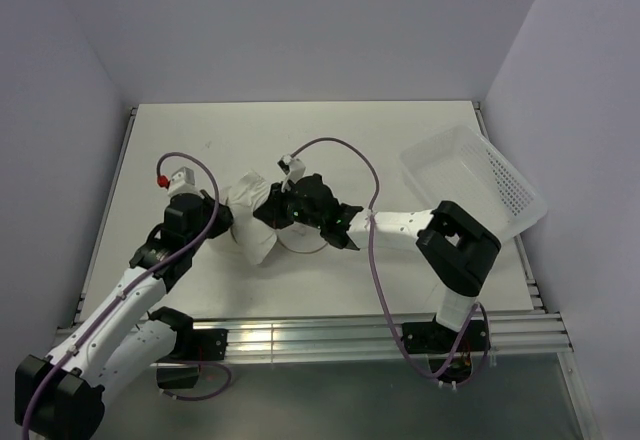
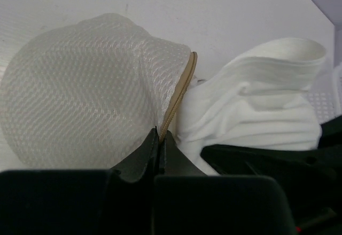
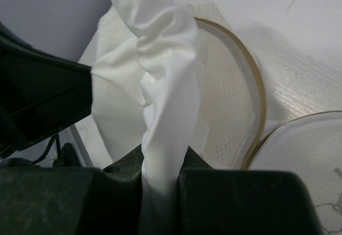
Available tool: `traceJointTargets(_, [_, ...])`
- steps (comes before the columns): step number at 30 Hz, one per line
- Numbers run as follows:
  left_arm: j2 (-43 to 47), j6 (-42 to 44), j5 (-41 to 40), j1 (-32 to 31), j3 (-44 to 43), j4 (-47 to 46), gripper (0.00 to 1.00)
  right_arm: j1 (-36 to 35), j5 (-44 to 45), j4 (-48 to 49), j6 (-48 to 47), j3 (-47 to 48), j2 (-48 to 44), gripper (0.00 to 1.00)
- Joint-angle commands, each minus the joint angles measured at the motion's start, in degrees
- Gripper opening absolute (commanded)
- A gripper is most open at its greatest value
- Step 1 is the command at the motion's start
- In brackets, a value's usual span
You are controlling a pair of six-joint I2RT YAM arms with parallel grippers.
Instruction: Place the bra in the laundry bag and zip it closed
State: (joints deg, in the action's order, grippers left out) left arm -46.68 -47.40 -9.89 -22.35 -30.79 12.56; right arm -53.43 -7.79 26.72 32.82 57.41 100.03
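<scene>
The laundry bag (image 2: 80, 96) is a white mesh pouch with a tan rim (image 2: 179, 93), lying on its side on the table. My left gripper (image 2: 160, 136) is shut on that rim. The off-white bra (image 3: 165, 85) hangs in twisted folds, with my right gripper (image 3: 160, 171) shut on a bunch of its fabric right at the bag's open mouth (image 3: 227, 101). The lid (image 3: 304, 160) lies flat beside the opening. From above, the bra (image 1: 245, 193) and the bag (image 1: 255, 245) sit between the left gripper (image 1: 222, 222) and the right gripper (image 1: 272, 210).
A white perforated plastic tray (image 1: 480, 175) stands flat at the table's right edge. Walls close in on the left, back and right. An aluminium rail (image 1: 300, 335) runs along the near edge.
</scene>
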Motion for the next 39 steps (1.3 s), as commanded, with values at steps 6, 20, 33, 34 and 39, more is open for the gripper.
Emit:
traceJointTargets(6, [-0.52,-7.0,14.11,-9.19,-5.33,-12.03,0.0,-0.98,6.82,-0.86,1.99,-0.28,-1.94,0.0])
traceJointTargets(20, [-1.31,-4.19,10.76,-12.19,-3.94,-7.79,0.0,2.37,18.18,-11.08,-8.21,-2.04,-17.85,0.0])
traceJointTargets(33, [-6.95,-4.37,16.22,-14.74,0.88,-26.71,0.0,3.59,5.88,4.11,-2.23,-11.35,-12.32,0.0])
traceJointTargets(34, [-5.89,-4.54,15.87,-14.74,1.86,-26.62,0.0,4.55,4.9,5.0,-1.88,-10.74,-11.27,0.0])
traceJointTargets(39, [0.0,-2.88,12.8,-14.65,6.43,-26.27,0.0,4.66,4.18,2.04,0.14,-6.88,-6.43,0.0])
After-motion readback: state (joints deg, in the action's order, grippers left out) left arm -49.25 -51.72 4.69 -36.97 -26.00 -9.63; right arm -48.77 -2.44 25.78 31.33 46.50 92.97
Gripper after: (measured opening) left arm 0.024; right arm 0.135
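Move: The white bra held by the right hand has its middle about 6 cm to the right of the left hand, some 1 cm ahead and roughly level with it. From the right hand, the mesh laundry bag lies about 6 cm to the left, 4 cm ahead and some 9 cm below, its zip rim already in the left fingers. The bag's embroidered lid lies about 10 cm to the right of the right hand, 3 cm ahead and 12 cm below. The bag's zip rim, still pinched by the left hand, is drawn about 12 cm right in two pulls towards the right gripper, rising and backing some 4 cm while that wrist turns clockwise about 25 degrees. Keeping its grip on the bra, the right hand dips while moving right and forward, lifts to some 7 cm above its start, then sinks about 10 cm towards the bag mouth, ending 7 cm farther right. ##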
